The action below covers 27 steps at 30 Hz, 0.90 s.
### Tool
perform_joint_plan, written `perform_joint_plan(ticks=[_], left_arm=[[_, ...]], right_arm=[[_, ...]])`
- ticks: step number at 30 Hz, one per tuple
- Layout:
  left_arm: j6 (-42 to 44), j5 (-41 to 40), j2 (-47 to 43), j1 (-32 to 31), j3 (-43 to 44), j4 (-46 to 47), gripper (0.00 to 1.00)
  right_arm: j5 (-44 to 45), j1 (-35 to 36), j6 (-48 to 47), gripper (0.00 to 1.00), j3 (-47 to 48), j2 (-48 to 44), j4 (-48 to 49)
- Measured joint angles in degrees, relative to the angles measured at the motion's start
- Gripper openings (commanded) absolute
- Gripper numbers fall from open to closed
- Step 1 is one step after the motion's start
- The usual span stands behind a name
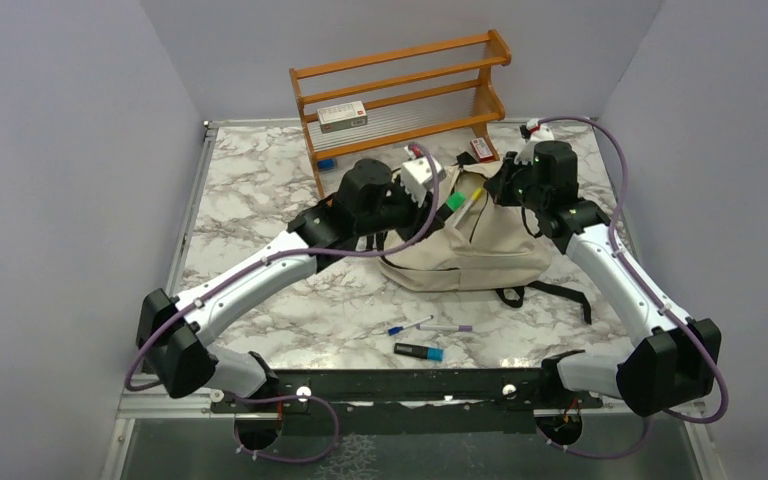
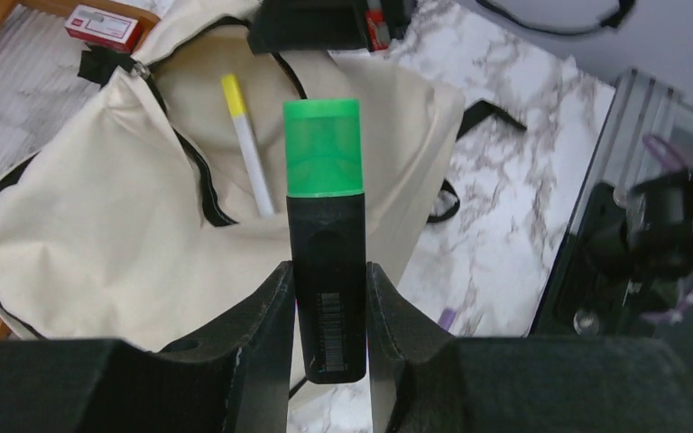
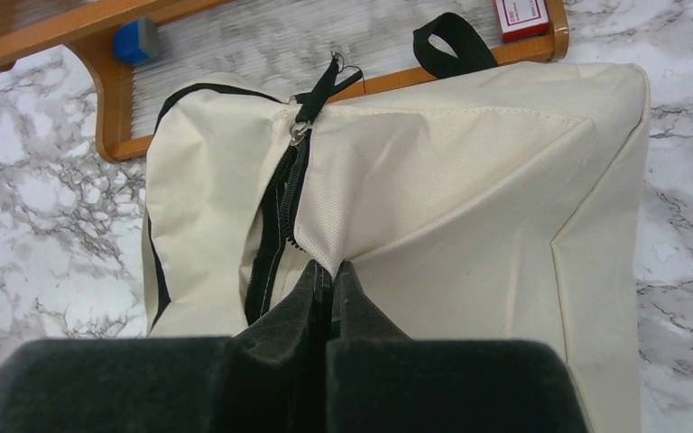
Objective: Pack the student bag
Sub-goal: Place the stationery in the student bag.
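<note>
The cream student bag (image 1: pixel 480 240) lies on the marble table in front of the wooden rack, its black zipper (image 3: pixel 280 207) open. My right gripper (image 3: pixel 332 269) is shut on a fold of the student bag's fabric beside the zipper, holding the flap up. My left gripper (image 2: pixel 328 293) is shut on a black highlighter with a green cap (image 2: pixel 325 225), held above the bag's opening. A white pen with a yellow cap (image 2: pixel 248 149) sticks out of the opening. In the top view the highlighter's green cap (image 1: pixel 455 201) shows between the two grippers.
A wooden rack (image 1: pixel 400 95) stands behind the bag, holding a white-and-red box (image 1: pixel 342 116), a small red box (image 1: pixel 481 149) and a blue block (image 3: pixel 135 41). Two thin pens (image 1: pixel 430 326) and a black marker with a blue cap (image 1: pixel 419 351) lie near the front edge.
</note>
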Motion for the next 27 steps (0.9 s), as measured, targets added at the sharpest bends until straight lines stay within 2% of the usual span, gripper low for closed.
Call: perform_joint_plan(ticks=[7, 16, 22, 27], left_arm=[[-12.7, -2.8, 14.3, 0.0, 20.9, -13.1, 0.0], [-22.3, -0.3, 22.8, 0.1, 22.9, -22.2, 0.0], [-24.4, -0.1, 25.2, 0.2, 23.9, -23.2, 0.0], [-25.2, -0.1, 29.0, 1.2, 29.7, -23.2, 0.0]], right_arm=[[-2.5, -0.3, -2.4, 0.01, -0.1, -0.5, 0.2], [-3.8, -0.3, -3.9, 0.01, -0.1, -1.1, 0.3], [-5.0, -0.3, -3.9, 0.01, -0.1, -1.3, 0.3], [-6.4, -0.3, -3.9, 0.01, -0.1, -1.5, 0.3]])
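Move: Ahead of the left hand, which holds the green-capped marker, the student bag's open mouth lies roughly 10 cm farther out, 8 cm right and 14 cm lower, with the yellow highlighter in it at about 9 cm ahead, 7 cm right and 15 cm down. The right gripper's tips, shut on the bag's edge, are some 8 cm ahead and 10 cm right. The mouth lies about 4 cm left of the right hand and 10 cm below, level fore-and-aft. Swinging in over the bag's mouth, the left hand first goes right and forward with a slight rise, then sinks about 9 cm while easing back a little, and finally edges forward and right again. The wrist turns some 35 degrees, dipping the green cap end; the fingers keep their grip on the marker. The right hand keeps pinching the bag's edge, drifting barely a centimetre up, back and left. ##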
